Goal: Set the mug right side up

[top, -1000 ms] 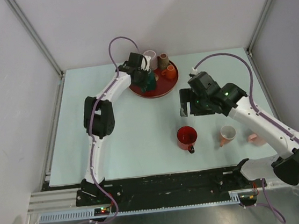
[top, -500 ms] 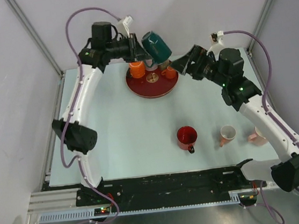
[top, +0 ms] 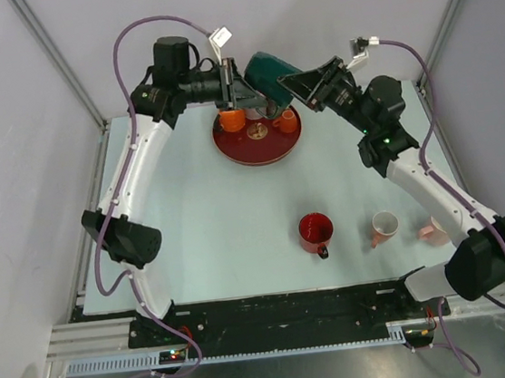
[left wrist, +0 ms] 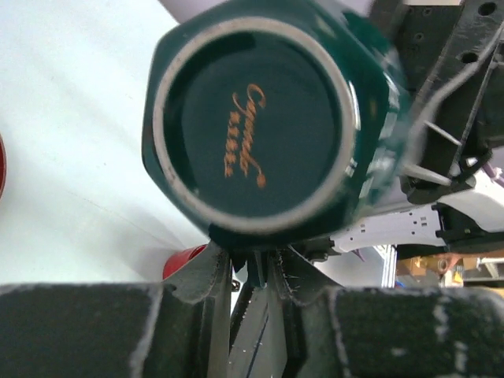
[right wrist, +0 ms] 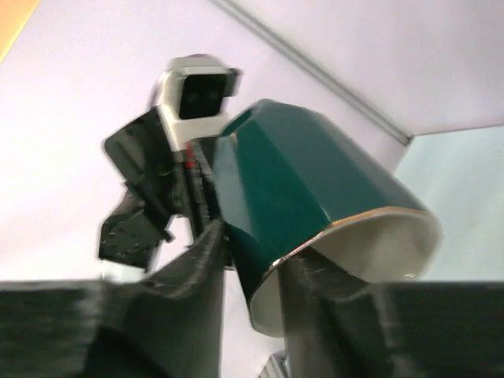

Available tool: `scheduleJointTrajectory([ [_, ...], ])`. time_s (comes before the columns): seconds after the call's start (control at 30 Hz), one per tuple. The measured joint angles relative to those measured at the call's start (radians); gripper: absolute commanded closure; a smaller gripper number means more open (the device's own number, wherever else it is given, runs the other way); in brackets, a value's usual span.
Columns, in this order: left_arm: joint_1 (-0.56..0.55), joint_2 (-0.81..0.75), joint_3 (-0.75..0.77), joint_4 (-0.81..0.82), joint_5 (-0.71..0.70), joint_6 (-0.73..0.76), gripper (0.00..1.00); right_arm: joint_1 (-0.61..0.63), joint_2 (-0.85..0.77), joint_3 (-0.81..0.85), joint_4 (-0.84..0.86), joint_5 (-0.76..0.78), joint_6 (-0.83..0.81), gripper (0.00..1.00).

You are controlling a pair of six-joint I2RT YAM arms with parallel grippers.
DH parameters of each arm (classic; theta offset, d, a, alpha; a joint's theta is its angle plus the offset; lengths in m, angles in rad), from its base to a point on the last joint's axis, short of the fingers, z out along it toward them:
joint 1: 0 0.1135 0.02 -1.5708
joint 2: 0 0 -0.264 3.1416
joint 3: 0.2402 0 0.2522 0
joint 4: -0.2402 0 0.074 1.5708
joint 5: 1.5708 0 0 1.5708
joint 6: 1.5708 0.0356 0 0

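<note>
The dark green mug hangs in the air above the red tray, lying on its side. Its base faces the left wrist camera and its cream-lined mouth faces the right arm. My left gripper is shut on the mug's handle, which shows as a thin green strip between its fingertips. My right gripper has come in from the right. One of its fingers is inside the mouth and the other lies against the outer wall, pinching the rim.
Two orange cups and a small brass piece stand on the tray below the mug. A red mug, a pink mug on its side and another pink piece lie on the near right of the table.
My left gripper lifted the green mug off the tray and turned it sideways. My right gripper rose, swung left to the mug's mouth and closed on its rim.
</note>
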Motion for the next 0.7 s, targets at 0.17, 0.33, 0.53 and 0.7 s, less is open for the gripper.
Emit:
scheduleJointTrajectory([
  [0.17,0.001,-0.003,-0.071,0.008,-0.017,0.01,0.12,0.015,0.035,0.019,0.037,-0.043,0.045,1.0],
  [0.33,0.061,-0.095,-0.26,0.011,-0.141,0.143,0.01,0.035,0.037,0.077,-0.313,0.08,-0.148,1.0],
  [0.53,0.218,-0.262,-0.516,-0.023,-0.592,0.431,0.0,0.256,0.148,0.378,-0.882,0.318,-0.471,1.0],
  [0.7,0.325,-0.292,-0.585,-0.031,-0.868,0.544,0.0,0.519,0.372,0.632,-1.19,0.412,-0.629,1.0],
])
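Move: The green mug, lying on its side in the air in the left fingers, has its middle about 3 cm ahead and 2 cm to the left of the right hand point, a centimetre lower. From that hand the upright red mug stands some 16 cm back, 7 cm to the right and 39 cm down; the tray's middle is roughly 20 cm ahead, 8 cm left, 42 cm down. From the left hand the green mug is about 5 cm ahead, 3 cm right and 1 cm above. Shut the half-closed right fingers on the green mug's rim, then open the left fingers wide to let go of its handle. Draw the left hand off to the left and down, nearly 30 cm leftward, swinging its fingers downward. Keep the rim pinched and carry the mug down some 16 cm, then also left and back, rolling the right hand's left side down about 60 degrees so its fingers tip towards the table. ##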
